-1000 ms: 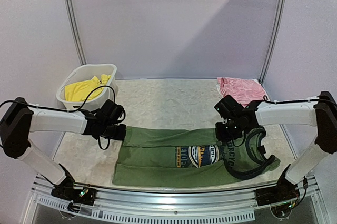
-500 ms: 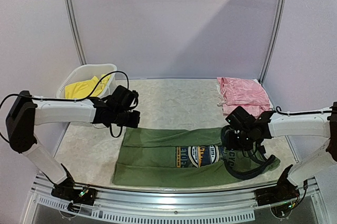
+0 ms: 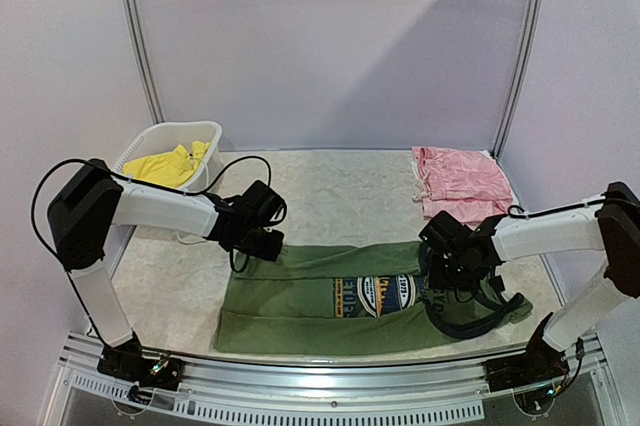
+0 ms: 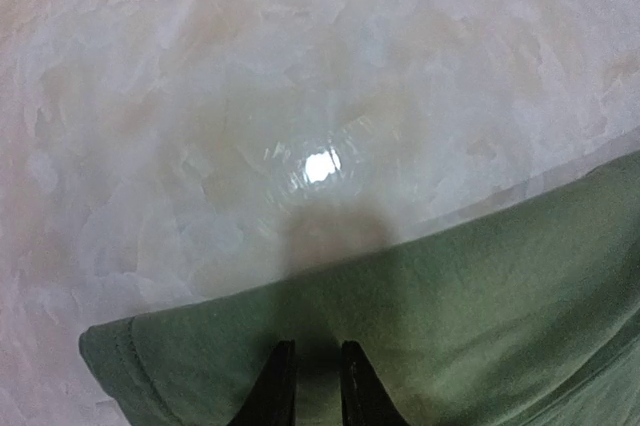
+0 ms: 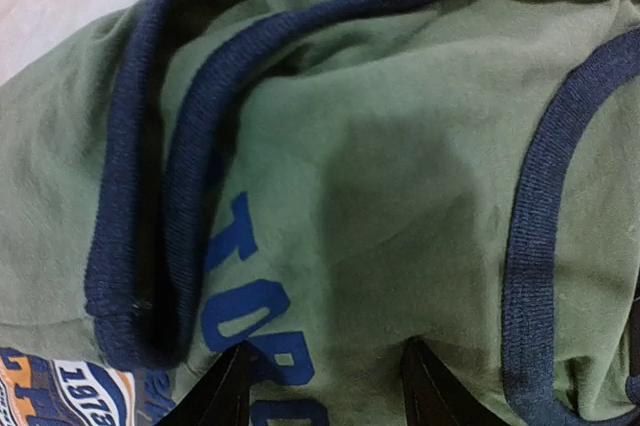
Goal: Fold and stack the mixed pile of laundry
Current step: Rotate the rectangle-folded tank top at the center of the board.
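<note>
An olive-green tank top [image 3: 330, 296] with a round blue-orange graphic lies folded lengthwise near the table's front, navy-trimmed neck to the right. My left gripper [image 3: 268, 246] sits at its far left corner. In the left wrist view the gripper [image 4: 312, 386] is shut to a slim gap over flat green cloth [image 4: 480, 286], with nothing pinched. My right gripper [image 3: 445, 271] hovers over the neck end. In the right wrist view it [image 5: 325, 386] stands open above the blue lettering, beside the navy trim [image 5: 190, 176]. Yellow shorts [image 3: 165, 166] lie in the basket. A pink garment [image 3: 460, 178] lies folded at the back right.
A white slotted basket [image 3: 135, 154] stands at the back left, just behind my left arm. Bare marbled tabletop [image 4: 300, 66] runs behind the tank top. Metal frame posts and pale walls close in the sides and back.
My left gripper swung right from the tank top's left edge to its far left corner. My right gripper moved down from the top edge onto the neck area and opened wider.
</note>
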`<action>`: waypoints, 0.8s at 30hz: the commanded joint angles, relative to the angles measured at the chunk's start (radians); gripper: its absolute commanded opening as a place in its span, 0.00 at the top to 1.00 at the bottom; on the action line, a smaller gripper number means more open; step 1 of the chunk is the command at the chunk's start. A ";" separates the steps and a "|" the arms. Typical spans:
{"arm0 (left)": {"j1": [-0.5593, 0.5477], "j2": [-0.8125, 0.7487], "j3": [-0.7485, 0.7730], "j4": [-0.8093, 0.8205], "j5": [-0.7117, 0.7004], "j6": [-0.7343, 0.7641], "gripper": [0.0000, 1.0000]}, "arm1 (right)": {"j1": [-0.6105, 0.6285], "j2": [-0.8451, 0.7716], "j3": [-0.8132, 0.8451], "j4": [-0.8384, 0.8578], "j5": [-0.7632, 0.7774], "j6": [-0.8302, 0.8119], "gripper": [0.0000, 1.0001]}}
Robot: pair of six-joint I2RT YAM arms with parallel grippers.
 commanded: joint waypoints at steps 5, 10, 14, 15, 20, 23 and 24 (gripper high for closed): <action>0.010 -0.019 -0.032 -0.052 -0.065 -0.009 0.84 | 0.002 0.188 0.092 0.069 -0.086 -0.062 0.51; 0.031 -0.115 -0.134 -0.092 -0.106 -0.057 0.84 | 0.038 0.270 0.202 0.062 -0.127 -0.111 0.51; 0.033 -0.221 -0.219 -0.140 -0.150 -0.089 0.83 | 0.074 0.350 0.313 0.054 -0.158 -0.139 0.52; 0.033 -0.246 -0.236 -0.152 -0.158 -0.098 0.83 | 0.083 0.382 0.345 0.052 -0.169 -0.146 0.52; 0.035 -0.354 -0.310 -0.191 -0.168 -0.142 0.82 | 0.111 0.512 0.522 0.036 -0.222 -0.187 0.52; 0.035 -0.397 -0.357 -0.181 -0.139 -0.175 0.82 | 0.125 0.589 0.623 0.024 -0.255 -0.210 0.52; 0.034 -0.405 -0.369 -0.181 -0.136 -0.185 0.82 | 0.129 0.608 0.654 0.019 -0.268 -0.219 0.52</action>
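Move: Both hands are down at the unrotated tank top. Its middle lies about 22 cm right of the left hand and 12 cm back; from the right hand it is some 14 cm left and 4 cm back. The tank top's far left corner is roughly 7 cm left of the left hand, level with it, and the basket 23 cm left and 20 cm ahead. The pink stack sits about 25 cm ahead of the right hand and 6 cm to its right. With the fingertips on the green cloth, sweep the right hand some 17 cm left and 8 cm forward, staying low and turning counter-clockwise nearly 20 degrees. Once it is under way, draw the left hand about 10 cm left and 6 cm back towards the base, turning it the same way. Leave both grippers' openings as they are. ##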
